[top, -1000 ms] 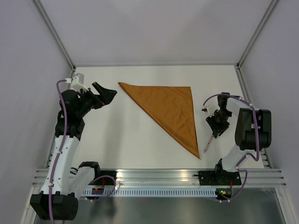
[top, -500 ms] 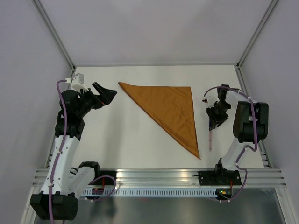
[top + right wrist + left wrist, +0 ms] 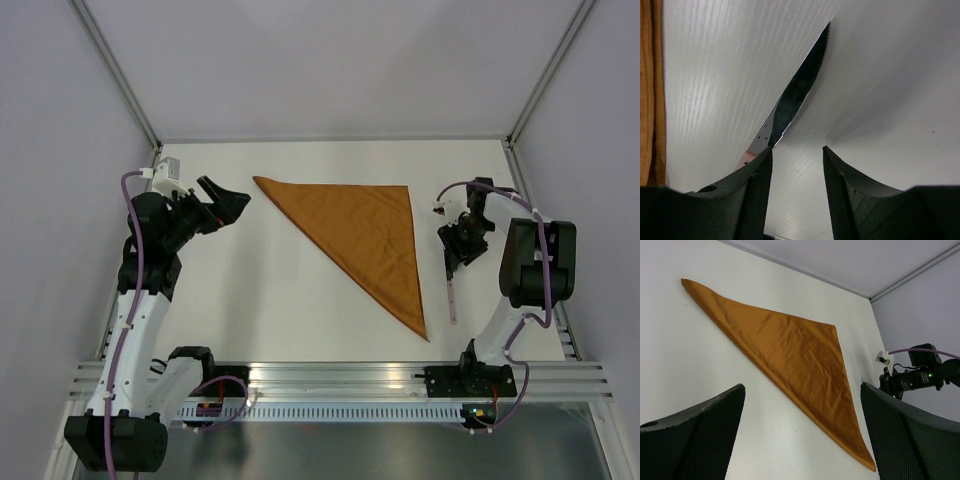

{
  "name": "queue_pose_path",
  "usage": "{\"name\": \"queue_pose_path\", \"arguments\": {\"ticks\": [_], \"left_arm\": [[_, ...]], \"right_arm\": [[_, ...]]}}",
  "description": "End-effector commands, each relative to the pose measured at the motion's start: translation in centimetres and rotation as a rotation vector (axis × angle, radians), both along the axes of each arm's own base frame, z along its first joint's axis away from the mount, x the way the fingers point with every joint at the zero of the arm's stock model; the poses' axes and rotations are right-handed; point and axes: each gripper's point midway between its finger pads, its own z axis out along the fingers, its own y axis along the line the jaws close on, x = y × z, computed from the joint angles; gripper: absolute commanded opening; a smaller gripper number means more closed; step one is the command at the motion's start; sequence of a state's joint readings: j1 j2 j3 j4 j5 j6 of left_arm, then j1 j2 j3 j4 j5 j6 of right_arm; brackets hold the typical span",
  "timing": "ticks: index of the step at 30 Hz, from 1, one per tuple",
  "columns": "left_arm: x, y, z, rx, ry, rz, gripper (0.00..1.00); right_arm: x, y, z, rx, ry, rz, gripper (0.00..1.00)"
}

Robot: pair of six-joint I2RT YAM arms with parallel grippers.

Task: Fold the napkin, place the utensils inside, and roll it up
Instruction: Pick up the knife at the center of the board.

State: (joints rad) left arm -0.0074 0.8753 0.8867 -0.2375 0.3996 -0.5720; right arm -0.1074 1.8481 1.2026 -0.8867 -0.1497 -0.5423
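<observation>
The napkin (image 3: pixel 365 235) is a rust-brown cloth lying flat as a triangle in the middle of the table, one long point toward the near edge; it also shows as the napkin (image 3: pixel 795 355) and as a brown strip of napkin (image 3: pixel 650 100). Of the utensils, a slim knife (image 3: pixel 451 300) lies on the table just right of that point. My right gripper (image 3: pixel 456 250) hovers over its blade, open. In the right wrist view the knife (image 3: pixel 795 95) runs away past my left finger (image 3: pixel 752 190), its pink handle partly hidden behind that finger, outside the gap of the right gripper (image 3: pixel 797 148). My left gripper (image 3: pixel 235 202) is open, left of the napkin.
A metal rail (image 3: pixel 340 378) runs along the near edge with both arm bases. Grey walls (image 3: pixel 60 150) close in the left, right and back. In the left wrist view the right arm (image 3: pixel 920 376) shows beyond the napkin's right corner.
The right gripper carried the knife from a slant to nearly straight beside the napkin's point, set it down and opened its jaws. The left arm has not moved.
</observation>
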Motion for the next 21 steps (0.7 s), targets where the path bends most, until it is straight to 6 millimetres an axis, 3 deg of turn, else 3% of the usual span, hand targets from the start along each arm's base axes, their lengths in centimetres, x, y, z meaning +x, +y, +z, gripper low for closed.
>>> {"name": "queue_pose_path", "arguments": {"ticks": [1, 9, 21], "left_arm": [[0.2, 0.0, 0.8, -0.013, -0.01, 0.003, 1.0], [0.2, 0.0, 0.7, -0.016, -0.008, 0.006, 1.0], [0.1, 0.0, 0.8, -0.015, -0.013, 0.004, 1.0]], "right_arm": [[-1.8, 0.6, 1.9, 0.02, -0.01, 0.024, 0.51], [-5.1, 1.3, 1.4, 0.05, 0.052, 0.062, 0.52], [-5.7, 2.6, 0.2, 0.009, 0.061, 0.088, 0.51]]}}
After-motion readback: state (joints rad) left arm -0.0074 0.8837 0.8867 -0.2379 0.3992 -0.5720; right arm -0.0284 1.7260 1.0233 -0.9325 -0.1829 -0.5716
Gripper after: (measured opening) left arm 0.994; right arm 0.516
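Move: The knife lies flat, pointing nearly straight out. Its middle is about 5 cm back and 3 cm to the left of the right hand, roughly 1 cm below it, with the handle nearer the robot. The folded napkin has its middle some 27 cm to the right hand's left and 9 cm farther out. From the left hand the knife is about 60 cm to the right, 6 cm back and 28 cm down. The knife's handle is what the right hand backs up to: with fingers pointing down, it travels about 6 cm back along the blade, rising a centimetre and sinking again, then shifts some 3 cm left over the front of the handle. The wrist turns about 5 degrees counter-clockwise and tilts slightly; the fingers stay half open, and contact can't be seen. ##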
